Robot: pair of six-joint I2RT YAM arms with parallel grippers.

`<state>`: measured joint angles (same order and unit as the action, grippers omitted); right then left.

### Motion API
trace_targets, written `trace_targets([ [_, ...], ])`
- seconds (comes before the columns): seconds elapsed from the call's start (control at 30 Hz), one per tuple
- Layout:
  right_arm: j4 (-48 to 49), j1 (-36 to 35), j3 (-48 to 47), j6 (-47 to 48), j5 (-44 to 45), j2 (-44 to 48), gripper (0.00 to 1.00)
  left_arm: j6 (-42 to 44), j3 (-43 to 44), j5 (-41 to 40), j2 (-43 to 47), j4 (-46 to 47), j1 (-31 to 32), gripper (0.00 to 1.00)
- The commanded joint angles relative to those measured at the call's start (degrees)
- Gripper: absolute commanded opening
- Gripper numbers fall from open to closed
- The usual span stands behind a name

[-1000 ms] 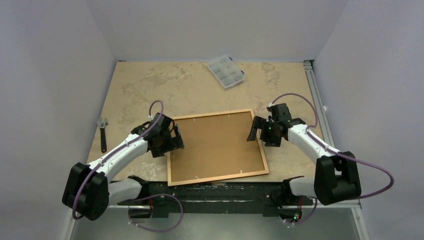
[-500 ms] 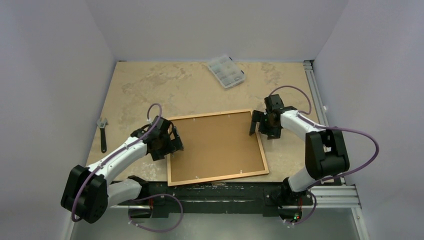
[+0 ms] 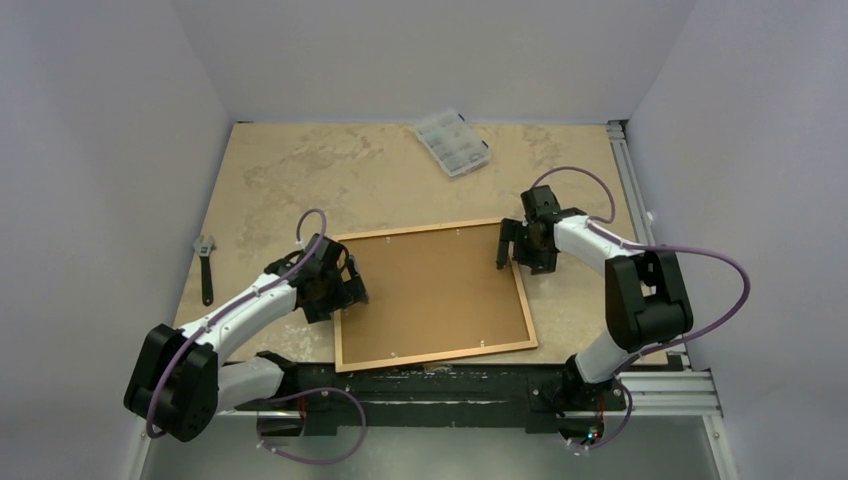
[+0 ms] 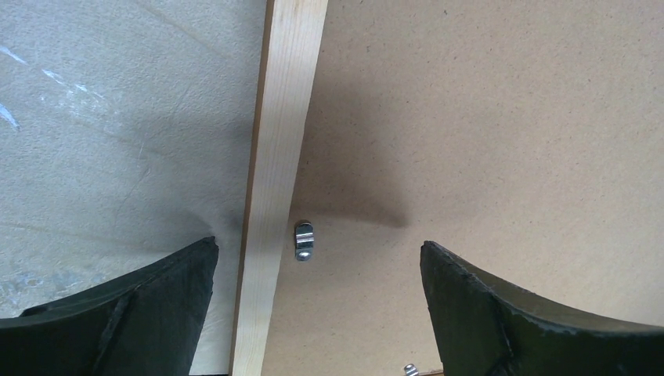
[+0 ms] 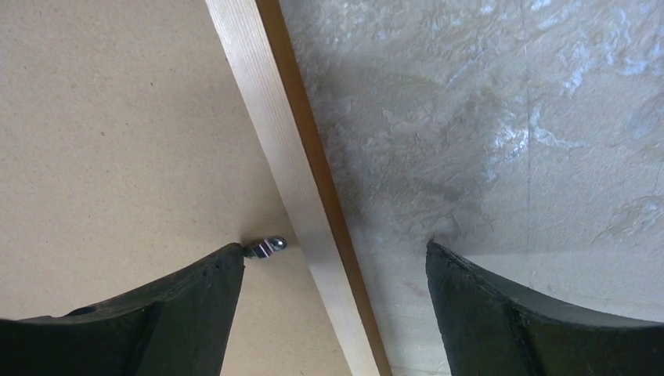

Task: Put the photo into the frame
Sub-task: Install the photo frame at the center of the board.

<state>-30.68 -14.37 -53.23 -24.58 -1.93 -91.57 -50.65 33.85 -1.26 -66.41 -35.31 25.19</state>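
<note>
The frame (image 3: pixel 435 355) lies face down on the table with a brown backing board (image 3: pixel 430 290) filling it. The photo is hidden. My left gripper (image 3: pixel 345 285) is open astride the frame's left rail (image 4: pixel 282 141), one finger over the table and the other over the board (image 4: pixel 485 117), with a small metal clip (image 4: pixel 304 241) between them. My right gripper (image 3: pixel 514 248) is open astride the right rail (image 5: pixel 266 102) near the far corner. Its left fingertip touches a metal clip (image 5: pixel 268 247) on the board (image 5: pixel 117 117).
A small clear plastic compartment box (image 3: pixel 452 142) sits at the back of the table. A wrench (image 3: pixel 205 265) lies by the left wall. An aluminium rail (image 3: pixel 635 200) runs along the right edge. Walls close in three sides.
My right arm has swung toward the frame's far right corner, turned, and its jaws have narrowed a little. The left arm has barely moved.
</note>
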Motion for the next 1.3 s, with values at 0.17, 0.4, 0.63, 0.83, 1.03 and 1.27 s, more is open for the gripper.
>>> trace_targets([
  [0.17, 1.5, -3.7, -0.9, -1.1, 6.0, -3.9, 0.8, -1.2, -0.5, 0.3, -0.5, 1.4, 0.1, 0.97],
  [0.4, 1.1, -5.2, 0.0, -0.6, 7.3, -3.8, 0.67, -1.1, -0.5, 0.3, -0.6, 1.2, 0.1, 0.96],
  [0.63, 0.2, -5.2, 1.3, 0.2, 7.6, -1.5, 0.49, -1.3, -0.7, 0.2, -0.8, 1.5, 0.1, 0.97],
  [0.83, -0.1, -5.2, 1.5, 0.4, 7.3, -1.5, 0.21, -1.2, -1.0, 0.2, -1.0, 1.5, 0.1, 0.96],
  [1.03, -1.1, -5.2, 0.9, 0.8, 7.7, 0.0, 0.08, -1.2, -1.0, 0.2, -1.2, 1.7, 0.1, 0.96],
  [1.27, -2.1, -5.2, 0.0, 1.9, 4.8, 2.1, 0.24, -1.1, -1.0, 0.2, -1.6, 1.8, 0.0, 0.96],
])
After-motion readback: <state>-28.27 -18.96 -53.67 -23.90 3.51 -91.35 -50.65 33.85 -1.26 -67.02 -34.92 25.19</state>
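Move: The right rail of the photo frame runs between my right hand's open fingers, about 1 cm left of the hand point and 1 cm below it, level fore and aft. A metal clip on the backing board sits some 3 cm to my left; the far right corner is about 12 cm ahead and 3 cm left, the near right corner some 17 cm back and 4 cm right. From my left hand, that same stretch of right rail is about 10 cm ahead and 38 cm right. I slide my right hand left and a little forward, about 1.5 cm, and close its wide-open fingers to roughly a quarter, pinching the right rail: outer finger on its outer face, inner finger down beside the clip. As they close the hand eases back right by about half a centimetre and rises slightly. My left hand stays put, open, astride the left rail. ##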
